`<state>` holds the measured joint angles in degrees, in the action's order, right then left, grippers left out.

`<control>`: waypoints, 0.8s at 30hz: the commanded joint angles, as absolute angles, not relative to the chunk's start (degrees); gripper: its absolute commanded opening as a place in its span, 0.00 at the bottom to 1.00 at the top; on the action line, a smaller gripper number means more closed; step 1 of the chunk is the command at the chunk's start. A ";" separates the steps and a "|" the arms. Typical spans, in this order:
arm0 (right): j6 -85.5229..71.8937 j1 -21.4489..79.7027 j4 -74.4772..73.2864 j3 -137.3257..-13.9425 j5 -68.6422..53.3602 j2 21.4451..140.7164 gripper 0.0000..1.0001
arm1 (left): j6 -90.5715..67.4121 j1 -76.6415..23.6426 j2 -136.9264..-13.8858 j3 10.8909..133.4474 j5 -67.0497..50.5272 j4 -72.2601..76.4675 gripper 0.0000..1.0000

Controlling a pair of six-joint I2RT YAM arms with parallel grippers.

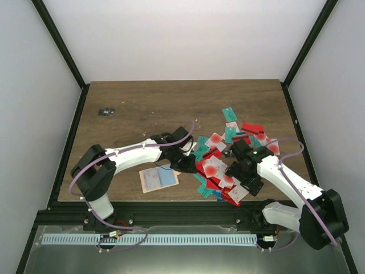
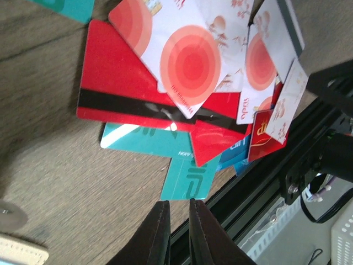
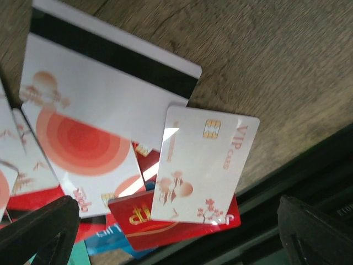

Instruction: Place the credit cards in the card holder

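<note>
The credit cards lie in a loose overlapping heap at the right of the table: red, teal, blue, and white with red circles. The card holder lies spread flat, pale inside up, left of the heap; its stitched beige edge shows in the left wrist view. My left gripper hovers at the heap's left edge, shut with nothing in it, just short of a teal card. My right gripper is wide open over a white VIP card that lies on a red card.
A small dark flat object lies at the far left of the table. The black frame rail runs along the near edge, right below the heap's lowest cards. Dark posts and pale walls enclose the table.
</note>
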<state>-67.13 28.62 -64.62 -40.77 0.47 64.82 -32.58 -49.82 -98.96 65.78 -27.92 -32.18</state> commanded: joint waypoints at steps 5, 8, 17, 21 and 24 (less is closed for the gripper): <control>-63.59 17.77 -53.18 -33.48 -6.03 66.20 0.96 | -33.92 -50.14 -94.55 61.62 -27.47 -30.63 0.12; -62.77 16.14 -50.85 -31.78 -7.61 66.48 0.93 | -34.08 -50.12 -93.76 60.87 -27.28 -30.54 0.12; -62.51 15.56 -47.69 -27.79 -9.95 66.56 0.86 | -33.62 -50.18 -93.93 60.73 -27.29 -30.55 0.12; -62.78 15.51 -46.89 -26.06 -11.18 66.49 0.81 | -33.57 -50.16 -93.88 60.62 -27.27 -30.57 0.12; -62.65 15.55 -47.33 -25.97 -11.68 66.18 0.78 | -33.65 -50.15 -93.50 60.22 -27.08 -30.52 0.12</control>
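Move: The white VIP card lies almost straight below the open right hand, about 5 cm down, roughly 1 cm back and 1 cm to its right. The striped white card is some 6 cm ahead and 1 cm left of the hand, the red-circle card about 3 cm ahead and 5 cm left, and the small red card 3 cm back and 2 cm left. From the left hand the VIP card is about 21 cm right, 8 cm back and 8 cm below. The right hand sinks nearly 5 cm onto the white VIP card by the near table edge, easing about 1 cm to the right, turning some 10 degrees clockwise and tipping its left side up by about as much, until the fingertips sit at table level on either side of the card's short width. It then stays down there while the wide-open fingers close by about a fifth of their range, the right-hand finger coming up against the card's edge, as the left hand backs off a couple of centimetres to the left and back and waits with its fingers nearly shut. ##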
